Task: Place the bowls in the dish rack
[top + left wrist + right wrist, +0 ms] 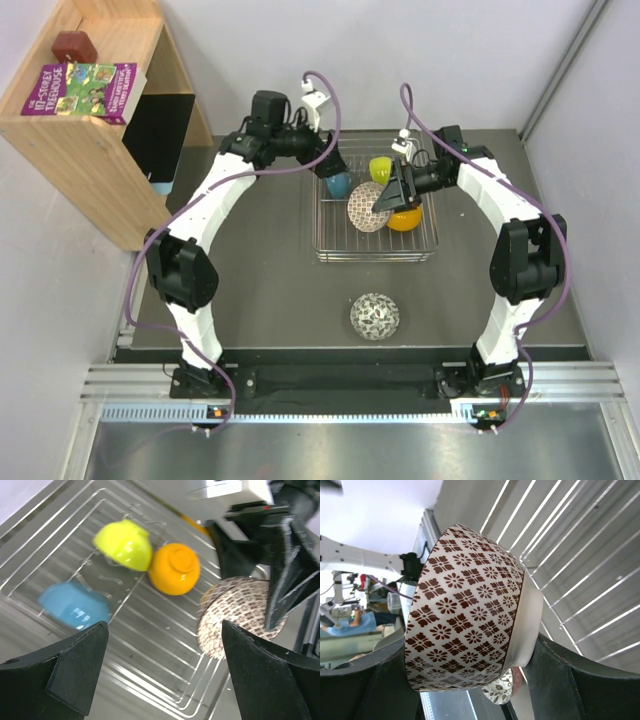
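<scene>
The dish rack (378, 256) stands at the back of the table. In it lie a blue bowl (74, 606), a yellow-green bowl (125, 544) and an orange bowl (175, 569). My right gripper (470, 665) is shut on a white bowl with a brown lattice pattern (465, 610), tilted on its side over the rack's middle (366, 207). My left gripper (162, 655) is open over the rack's left part, near the blue bowl (338, 184), with nothing between its fingers. Another bowl with a patterned inside (375, 316) sits on the table in front of the rack.
A wooden shelf (95, 150) stands at the far left, with a purple book (85, 88) and a dark red object (75, 45) on top. Both arms reach over the rack from either side.
</scene>
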`<state>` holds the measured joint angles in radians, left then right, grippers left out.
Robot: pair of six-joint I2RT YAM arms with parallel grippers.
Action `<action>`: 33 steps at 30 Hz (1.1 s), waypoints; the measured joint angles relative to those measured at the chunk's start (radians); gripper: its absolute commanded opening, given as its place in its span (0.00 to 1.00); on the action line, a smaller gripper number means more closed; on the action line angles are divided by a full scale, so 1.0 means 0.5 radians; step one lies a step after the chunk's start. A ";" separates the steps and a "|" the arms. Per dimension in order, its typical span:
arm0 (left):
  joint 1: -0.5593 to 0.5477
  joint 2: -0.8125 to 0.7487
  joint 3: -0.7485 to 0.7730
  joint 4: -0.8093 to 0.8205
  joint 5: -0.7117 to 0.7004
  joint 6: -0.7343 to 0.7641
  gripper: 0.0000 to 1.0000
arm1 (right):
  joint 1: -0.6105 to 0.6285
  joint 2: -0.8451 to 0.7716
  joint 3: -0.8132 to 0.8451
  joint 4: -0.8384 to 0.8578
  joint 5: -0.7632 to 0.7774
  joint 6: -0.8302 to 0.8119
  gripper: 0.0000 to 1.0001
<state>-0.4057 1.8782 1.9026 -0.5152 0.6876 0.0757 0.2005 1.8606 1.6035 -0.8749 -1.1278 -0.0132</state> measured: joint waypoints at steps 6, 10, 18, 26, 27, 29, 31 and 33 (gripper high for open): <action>0.118 -0.041 -0.076 -0.024 -0.010 0.005 0.99 | 0.000 0.056 0.061 -0.019 0.154 -0.005 0.00; 0.142 -0.132 -0.182 -0.056 -0.034 0.028 0.99 | 0.001 0.108 0.103 -0.014 0.285 -0.005 0.00; 0.179 -0.333 -0.344 -0.135 -0.174 0.093 0.99 | 0.001 0.108 0.108 0.043 0.568 -0.008 0.00; 0.233 -0.468 -0.436 -0.288 -0.374 0.188 0.99 | 0.060 0.108 0.131 0.080 0.932 -0.033 0.00; 0.241 -0.475 -0.445 -0.312 -0.398 0.203 0.99 | 0.078 0.108 0.140 0.087 0.970 -0.037 0.00; 0.253 -0.486 -0.466 -0.342 -0.428 0.222 0.99 | 0.113 0.108 0.163 0.097 1.048 -0.042 0.00; 0.262 -0.505 -0.497 -0.372 -0.463 0.234 0.99 | 0.158 0.108 0.176 0.112 1.128 -0.046 0.00; 0.267 -0.532 -0.534 -0.399 -0.494 0.247 0.99 | 0.208 0.108 0.186 0.125 1.224 -0.056 0.00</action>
<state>-0.2722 1.6123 1.6356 -0.7147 0.4404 0.1993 0.3046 1.9144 1.6966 -0.8124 -0.5159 -0.0414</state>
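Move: My right hand already holds the patterned bowl above the dish rack. The free place for it is about 5 cm ahead and some 12 cm below. The orange bowl lies about 7 cm to the right and 4 ahead, the green bowl 16 ahead and 1 right, and the blue bowl 12 ahead and 10 left, all about 12 cm down. From my empty left hand that free place is some 10 cm right, 3 back and 20 below. Keeping my grip on the patterned bowl, I carry it forward and down into the rack with my right hand, about 6 cm each way, close in beside the orange bowl's left side, while the fingers tip some 30 degrees further down. My left hand, still wide open, clears out to the left by about 12 cm, sinking and drawing back slightly, off past the rack's left edge. ##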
